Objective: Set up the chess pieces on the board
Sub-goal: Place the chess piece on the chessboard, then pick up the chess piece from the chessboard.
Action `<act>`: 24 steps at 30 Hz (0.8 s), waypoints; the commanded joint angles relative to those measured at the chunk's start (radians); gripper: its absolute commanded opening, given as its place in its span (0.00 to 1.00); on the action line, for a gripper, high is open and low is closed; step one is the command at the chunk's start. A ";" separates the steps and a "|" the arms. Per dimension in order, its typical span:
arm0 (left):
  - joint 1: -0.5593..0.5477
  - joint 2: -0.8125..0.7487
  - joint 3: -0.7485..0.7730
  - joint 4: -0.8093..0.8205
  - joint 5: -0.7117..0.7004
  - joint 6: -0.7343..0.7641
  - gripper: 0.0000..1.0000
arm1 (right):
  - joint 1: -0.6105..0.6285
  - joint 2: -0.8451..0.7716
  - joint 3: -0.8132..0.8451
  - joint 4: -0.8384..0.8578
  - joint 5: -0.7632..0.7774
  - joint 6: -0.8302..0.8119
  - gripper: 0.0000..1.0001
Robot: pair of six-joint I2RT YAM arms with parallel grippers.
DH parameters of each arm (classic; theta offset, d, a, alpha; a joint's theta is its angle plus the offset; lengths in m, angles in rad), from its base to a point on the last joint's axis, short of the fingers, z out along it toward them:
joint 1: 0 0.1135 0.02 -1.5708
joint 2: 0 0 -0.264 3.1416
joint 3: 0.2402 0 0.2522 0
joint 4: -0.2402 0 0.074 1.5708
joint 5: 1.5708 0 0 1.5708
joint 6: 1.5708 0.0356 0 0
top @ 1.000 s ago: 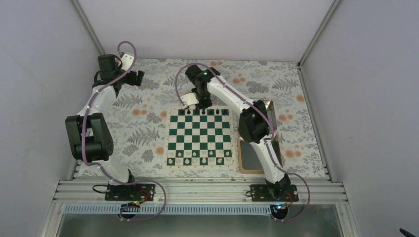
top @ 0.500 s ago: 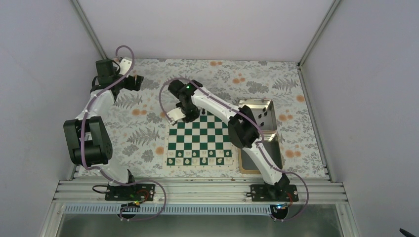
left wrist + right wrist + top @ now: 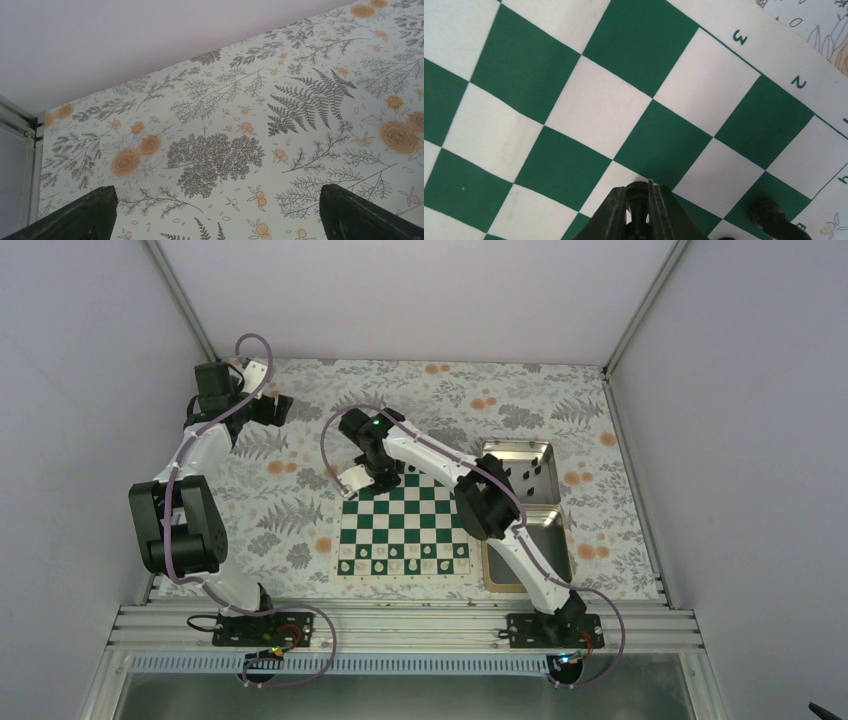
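Observation:
The green and white board (image 3: 400,525) lies in the middle of the table. My right gripper (image 3: 379,480) hangs over its far left corner. In the right wrist view this gripper (image 3: 639,186) is shut on a small black chess piece (image 3: 638,204), upright just above the board's squares (image 3: 589,110). Another black piece (image 3: 774,222) stands near the board's edge, to the right of the jaws. My left gripper (image 3: 274,408) is off the board at the far left, and stands open (image 3: 215,215) over the flowered cloth with nothing between its fingers.
Cream pieces (image 3: 405,560) fill the board's near rows. Two silver tins stand right of the board; the far one (image 3: 505,453) holds several black pieces, the near one (image 3: 545,515) is partly under the right arm. Walls close in at the back and sides.
My right arm has come down and moved a little left and toward the near side, at the board's far left corner, still shut on the piece. The left arm has shifted slightly.

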 commanded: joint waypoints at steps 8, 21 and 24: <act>0.006 -0.026 -0.004 0.003 0.071 0.045 1.00 | 0.001 -0.020 0.014 0.041 -0.047 0.025 0.34; -0.191 -0.129 -0.003 -0.254 0.006 0.237 1.00 | -0.226 -0.324 -0.125 -0.017 -0.186 0.186 0.50; -0.269 -0.131 0.020 -0.393 0.004 0.278 1.00 | -0.349 -0.425 -0.265 -0.034 -0.177 0.227 0.58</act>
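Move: The right gripper holds a black chess piece; its white square, third row from the board's far edge and third file from the left, is straight below, about 3 cm under the pads. Standing back-row pieces lie some 6 cm ahead, one roughly 2 cm left and one 1 cm right. The piece tray is about 32 cm right and 4 cm ahead. From the left gripper that square lies roughly 26 cm right, 16 cm back and 18 cm below. Open the right fingers to about half, letting go of the black piece while the gripper stays nearly in place, easing about 1 cm forward and left. Then lift fast by some 9 cm, swinging right and a little forward towards the tray and turning clockwise. Late on, sweep the open left gripper about 9 cm right and somewhat back, towards the board, also turning clockwise. ##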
